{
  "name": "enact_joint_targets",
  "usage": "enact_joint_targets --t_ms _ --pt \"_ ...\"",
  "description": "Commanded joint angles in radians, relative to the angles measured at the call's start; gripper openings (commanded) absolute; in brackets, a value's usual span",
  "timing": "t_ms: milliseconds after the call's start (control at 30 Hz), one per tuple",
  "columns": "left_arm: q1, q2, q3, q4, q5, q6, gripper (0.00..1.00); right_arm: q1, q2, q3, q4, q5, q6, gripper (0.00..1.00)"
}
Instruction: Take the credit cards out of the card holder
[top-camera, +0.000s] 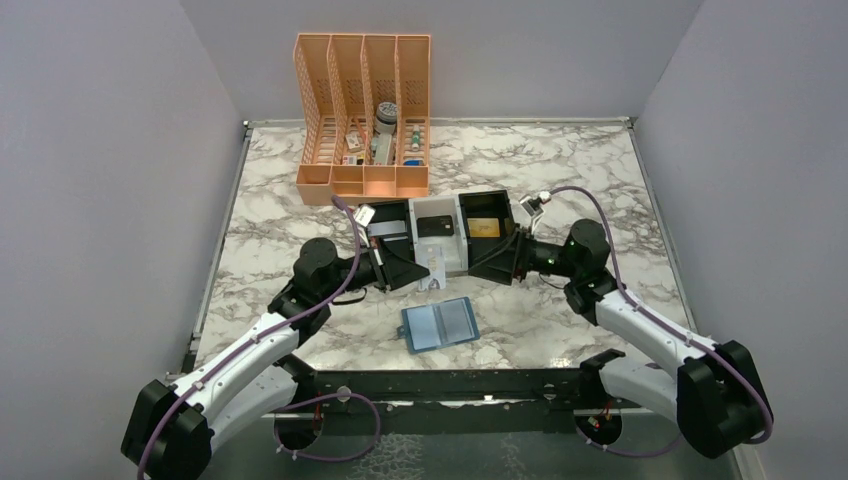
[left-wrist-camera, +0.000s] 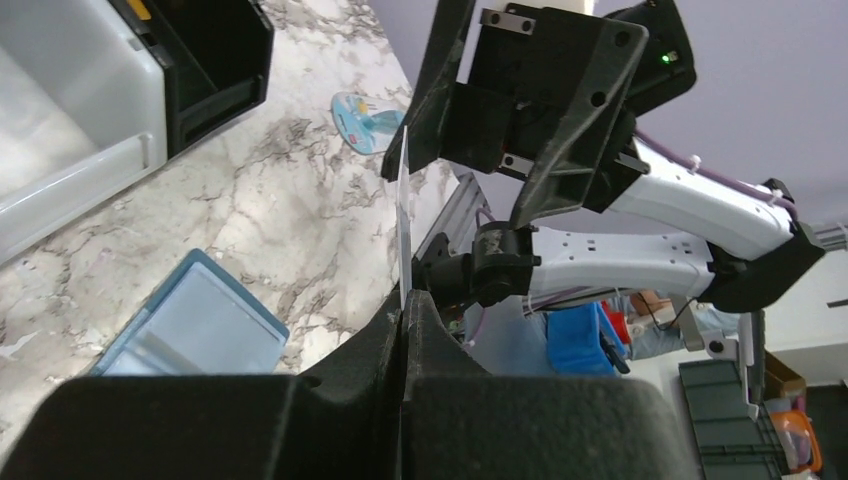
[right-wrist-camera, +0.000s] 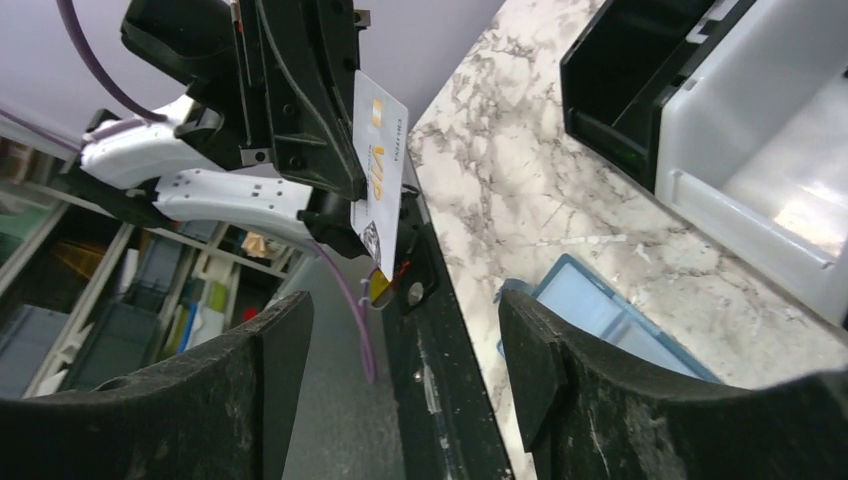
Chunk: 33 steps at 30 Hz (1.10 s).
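Note:
The light-blue card holder (top-camera: 440, 323) lies open and flat on the marble, near the front edge. My left gripper (top-camera: 412, 268) is shut on a white credit card (right-wrist-camera: 378, 170) with gold print, held upright above the table. In the left wrist view this card (left-wrist-camera: 403, 215) shows edge-on, rising from the left gripper (left-wrist-camera: 405, 310). My right gripper (right-wrist-camera: 405, 345) faces the card from the right, open and empty, a short way off. A black card (top-camera: 435, 226) and a gold card (top-camera: 484, 227) lie in the tray.
A black-and-white three-compartment tray (top-camera: 400, 215) stands just behind both grippers. An orange file rack (top-camera: 365, 110) with small items stands at the back. A pale blue-and-white packet (left-wrist-camera: 365, 118) lies on the marble beyond the held card.

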<state>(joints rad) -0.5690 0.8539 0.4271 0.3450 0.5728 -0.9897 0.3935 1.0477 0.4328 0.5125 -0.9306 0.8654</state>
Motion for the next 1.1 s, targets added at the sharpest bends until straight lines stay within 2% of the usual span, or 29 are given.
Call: enact_joint_targets --t_ms 0,267,500,733,933,1067 --pt "-0.007 -0.001 -0.016 0.109 0.057 -0.019 0.0 0.028 0.037 0.04 0.074 -0.056 0.041 0.67" --pt "-0.034 0.007 -0.022 0.139 0.036 -0.025 0.0 0.083 0.093 0.062 0.106 -0.01 0.066 0.62" --pt "-0.072 0.032 -0.018 0.151 0.019 -0.03 0.0 0.124 0.138 0.067 0.198 0.015 0.127 0.56" --pt "-0.104 0.056 0.008 0.165 0.0 -0.028 0.0 0.175 0.186 0.071 0.283 0.071 0.2 0.39" --pt "-0.107 0.043 0.004 0.167 -0.009 -0.03 0.0 0.18 0.231 0.049 0.39 0.034 0.269 0.24" --pt "-0.107 0.037 -0.002 0.167 -0.014 -0.032 0.0 0.179 0.233 0.038 0.414 0.02 0.281 0.22"
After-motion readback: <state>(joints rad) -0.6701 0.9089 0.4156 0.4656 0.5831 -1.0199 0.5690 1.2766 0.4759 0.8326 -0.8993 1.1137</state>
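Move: The card is still pinched in the left fingers, its middle about 3 cm to the right of the left hand point and level with it. From the right hand, open and empty, the card's middle lies some 9 cm to the left, 1 cm back and at about the same height. The card holder lies 6 cm back, 9 cm left and 10 cm below the right hand; the white tray is 11 cm ahead, 9 cm left and 9 cm down. Leftward by about 5 cm and slightly back, the right hand slides in on the card's free side, turning some 10 degrees and closing its fingers from wide to roughly a quarter open, one on each side of the card. Meanwhile the left hand, keeping its pinch, brings the card about 3 cm back and to the right to meet it, rising a little at first and then sinking again. ##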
